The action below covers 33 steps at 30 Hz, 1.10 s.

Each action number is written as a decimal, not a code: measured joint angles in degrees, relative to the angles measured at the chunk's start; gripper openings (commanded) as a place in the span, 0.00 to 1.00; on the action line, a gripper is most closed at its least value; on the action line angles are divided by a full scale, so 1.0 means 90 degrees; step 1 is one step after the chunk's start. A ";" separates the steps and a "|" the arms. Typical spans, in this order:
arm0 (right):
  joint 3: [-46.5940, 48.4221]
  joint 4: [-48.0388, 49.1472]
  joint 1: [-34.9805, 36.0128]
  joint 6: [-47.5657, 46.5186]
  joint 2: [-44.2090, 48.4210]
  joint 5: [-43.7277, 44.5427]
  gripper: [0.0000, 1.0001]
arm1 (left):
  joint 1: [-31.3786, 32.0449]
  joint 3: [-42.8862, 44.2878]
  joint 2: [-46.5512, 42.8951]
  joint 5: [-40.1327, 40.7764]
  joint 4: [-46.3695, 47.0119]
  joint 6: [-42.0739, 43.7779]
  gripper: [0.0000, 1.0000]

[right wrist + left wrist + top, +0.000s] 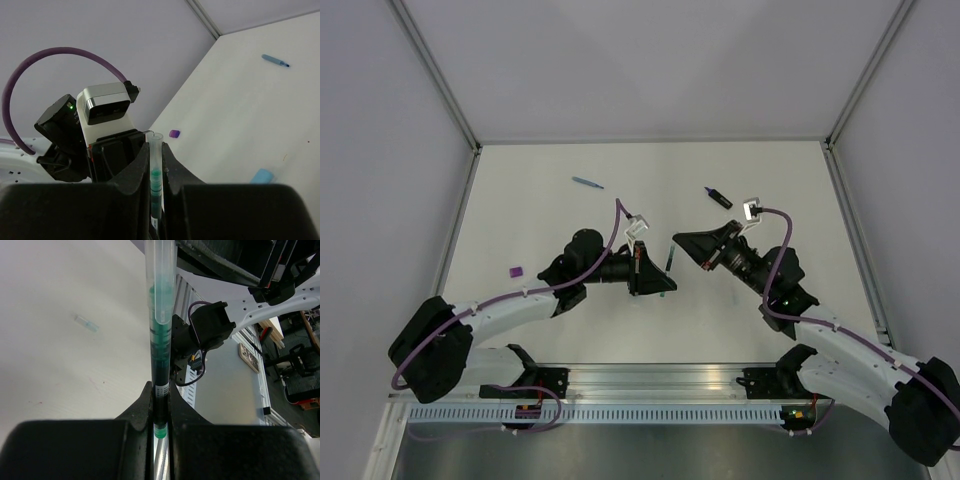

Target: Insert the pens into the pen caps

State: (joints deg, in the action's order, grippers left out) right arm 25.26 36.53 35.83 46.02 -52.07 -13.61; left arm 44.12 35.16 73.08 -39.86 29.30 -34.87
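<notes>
A thin dark pen (pixel 161 405) with a green section stands between my two grippers over the table's middle (pixel 670 258). My left gripper (pixel 160 390) is shut on its dark barrel. The green front end sits inside a clear pen cap (pixel 156 150), and my right gripper (pixel 156 152) is shut on that cap. In the top view the left gripper (pixel 655 277) and right gripper (pixel 687 245) face each other closely. A thin blue pen (pixel 587 183) lies at the back left, a black-and-purple marker (pixel 718 197) at the back right, and a purple cap (pixel 516 271) by the left arm.
A small clear cap-like piece (pixel 86 324) lies on the table (pixel 770 180) in the left wrist view. A pale-blue stubby piece (pixel 262 176) lies near the right gripper. Walls enclose the table on three sides. The arms' mounting rail (pixel 650 385) runs along the near edge.
</notes>
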 measured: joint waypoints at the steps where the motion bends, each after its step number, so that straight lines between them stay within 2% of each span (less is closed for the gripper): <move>1: -0.0032 0.0049 0.0056 -0.0005 0.0002 0.0078 0.00 | 0.0007 -0.0010 -0.0019 0.0032 -0.0024 0.0000 0.02; 17: -0.0146 0.0418 0.0967 -0.0393 -0.0226 0.1226 0.01 | -0.0007 -0.0420 -0.0546 0.0381 -0.0214 0.0000 0.02; 20: -0.0107 0.0367 0.1107 -0.0520 -0.0233 0.1362 0.09 | -0.0007 -0.0476 -0.0658 0.0418 -0.0277 0.0002 0.02; 21: -0.0073 0.0335 0.1149 -0.0576 -0.0226 0.1401 0.16 | -0.0007 -0.0478 -0.0685 0.0418 -0.0291 0.0002 0.02; 23: 0.0012 0.0233 0.1202 -0.0661 -0.0185 0.1447 0.22 | -0.0007 -0.0478 -0.0741 0.0420 -0.0284 0.0012 0.02; 26: 0.0070 -0.0087 0.1302 -0.0782 -0.0049 0.1345 0.29 | -0.0032 -0.0471 -0.0782 0.0474 -0.0097 0.0036 0.02; 32: 0.0119 -0.0712 0.1411 -0.0967 0.0185 0.1180 0.52 | -0.0107 -0.0471 -0.0794 0.0488 0.0282 0.0036 0.02; 33: 0.0136 -0.0787 0.1411 -0.0988 0.0231 0.1168 0.59 | -0.0107 -0.0471 -0.0794 0.0488 0.0299 0.0036 0.02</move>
State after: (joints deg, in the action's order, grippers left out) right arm 26.48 29.45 48.53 37.12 -50.00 -3.09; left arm 43.16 30.92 65.93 -35.46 31.99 -34.54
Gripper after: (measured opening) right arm 0.495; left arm 0.086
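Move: The green pen stands in the left gripper, leaning forward, with the clear cap already over its tip; from the left hand that cap is about 6 cm ahead, 8 cm above and 1 cm to the right. The right fingers are shut on the cap, so the pen's middle lies roughly 3 cm back, 1 cm left and 4 cm below them. On the table some 26 cm below the right hand, the light-blue cap lies about 9 cm left and level, and a small clear cap 15 cm right and level. Keep both grips and press the cap onto the green pen while carrying the pair about 2 cm to the left with both hands. Then open the right fingers about a third of their range, let go of the cap and ease the right hand some 2 cm back and slightly down, as the left hand, still pinching the pen, lifts about 2 cm. ##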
